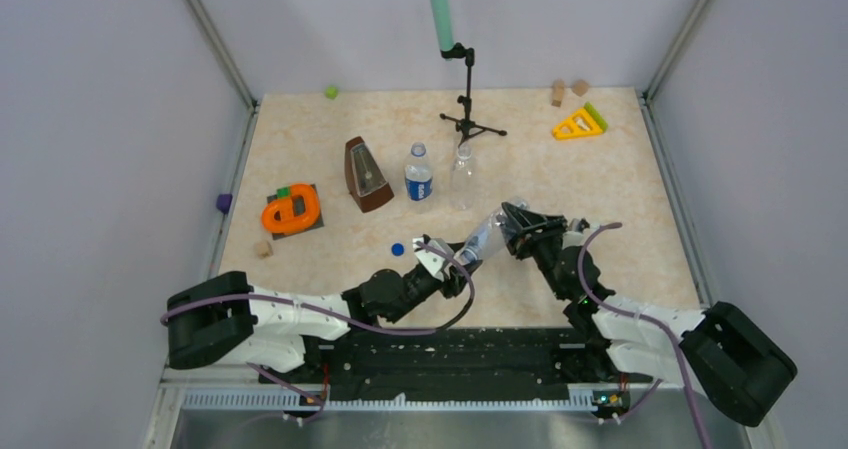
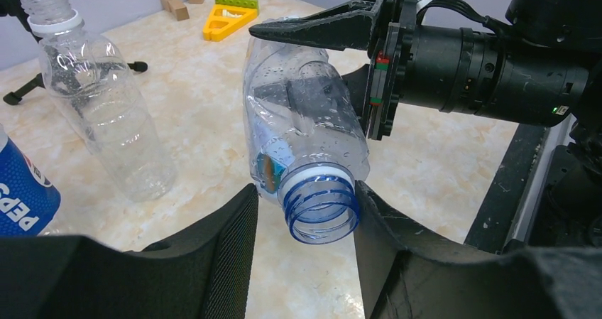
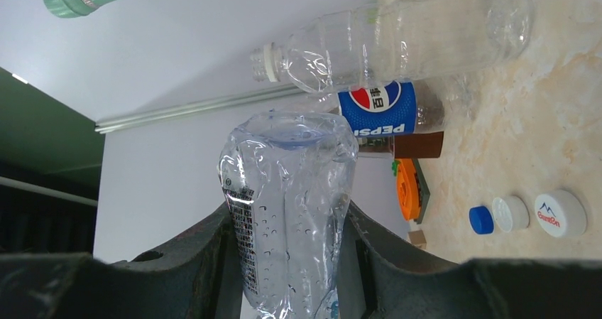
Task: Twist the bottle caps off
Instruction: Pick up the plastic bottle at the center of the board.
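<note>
My right gripper (image 3: pixel 287 212) is shut on the crumpled body of the bluish bottle (image 3: pixel 291 184) (image 1: pixel 485 237) and holds it off the table, tilted toward the left arm. Its neck (image 2: pixel 321 209) has bare blue threads and no cap on it. My left gripper (image 2: pixel 304 190) is open around that neck, with a gap beside the left finger (image 2: pixel 227 241). Three caps lie loose on the table: a dark blue one (image 3: pixel 481 219), a plain white one (image 3: pixel 510 214) and a white one with a logo (image 3: pixel 560 214). The blue-labelled bottle (image 1: pixel 418 175) and the plain clear bottle (image 1: pixel 462 177) stand behind, the clear one with an uncapped neck (image 2: pixel 48 8).
A brown metronome (image 1: pixel 366 174) and an orange toy on a dark plate (image 1: pixel 292 210) stand to the left. A microphone stand (image 1: pixel 468 99) rises at the back, with a yellow triangle (image 1: pixel 578 122) and wooden blocks (image 1: pixel 558 92) to its right. A small wooden block (image 1: pixel 263 249) lies near the left edge.
</note>
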You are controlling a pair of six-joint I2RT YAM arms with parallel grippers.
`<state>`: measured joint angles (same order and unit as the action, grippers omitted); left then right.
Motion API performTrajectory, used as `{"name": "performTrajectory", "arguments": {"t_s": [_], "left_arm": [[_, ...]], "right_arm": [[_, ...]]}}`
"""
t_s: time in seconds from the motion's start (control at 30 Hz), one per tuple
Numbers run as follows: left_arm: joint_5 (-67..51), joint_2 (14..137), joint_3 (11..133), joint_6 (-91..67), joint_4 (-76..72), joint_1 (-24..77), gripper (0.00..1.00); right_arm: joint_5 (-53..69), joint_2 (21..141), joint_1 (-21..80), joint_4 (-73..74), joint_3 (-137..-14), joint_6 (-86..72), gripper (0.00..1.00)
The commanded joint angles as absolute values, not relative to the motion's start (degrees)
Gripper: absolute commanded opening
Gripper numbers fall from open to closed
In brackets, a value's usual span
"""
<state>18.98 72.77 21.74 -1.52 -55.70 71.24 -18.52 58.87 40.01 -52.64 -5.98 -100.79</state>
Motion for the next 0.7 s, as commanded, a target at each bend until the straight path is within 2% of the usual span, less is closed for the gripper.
{"name": "performTrajectory", "arguments": {"t_s": [0.0, 0.07, 0.17, 0.27, 0.4, 0.47, 0.57, 0.67], "left_arm": [[19.0, 73.3, 24.1, -0.8, -59.1, 71.1, 0.45], [19.2, 73.3, 24.0, -0.7, -59.1, 71.1, 0.4], [19.4, 72.9, 23.8, -0.7, -59.0, 71.1, 0.4], [20.0, 72.4, 23.8, -0.4, -58.0, 71.1, 0.3], [19.8, 71.5, 24.4, 3.0, -55.6, 71.1, 0.15], [20.1, 70.8, 24.2, 4.3, -55.3, 71.1, 0.1], [22.1, 69.2, 25.4, 4.2, -50.1, 71.0, 0.0], [21.9, 67.4, 27.8, 5.6, -42.8, 70.9, 0.0]], "right_arm": [[-15.2, 60.2, 40.7, -57.6, -5.9, -102.2, 0.41], [-15.0, 60.6, 40.7, -58.2, -5.8, -102.2, 0.41], [-15.1, 61.3, 40.7, -58.5, -5.4, -102.8, 0.41], [-15.1, 61.8, 40.7, -59.6, -5.0, -103.0, 0.42], [-14.8, 61.2, 40.7, -59.5, -4.6, -101.9, 0.56], [-14.5, 60.2, 40.7, -57.8, -4.6, -100.7, 0.69], [-14.2, 57.7, 40.7, -53.1, -4.8, -99.1, 0.77], [-14.9, 54.8, 40.7, -48.8, -4.8, -97.7, 0.8]]}}
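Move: The uncapped bottle lies nearly level, still gripped by the right hand, its middle about 3 cm left of that hand and 1 cm back. From the left hand that middle is about 5 cm ahead and 6 cm right, the blue neck already between its open fingers. The clear bottle stands some 24 cm ahead and 1 cm right of the left hand, middle 7 cm lower; the Pepsi bottle is about 10 cm left of the clear bottle, level with it. The left hand edges under 1 cm forward and to its left, tilting about 5 degrees, and late on shuts its fingers from half open so that they pinch the bottle's blue neck from both sides. The right hand, which held the bottle's body, spreads its fingers from less than half open to about four fifths and lets go, sinking about 1.5 cm, easing back some 1 cm and rising slightly at the end, its fingers still straddling the body. ##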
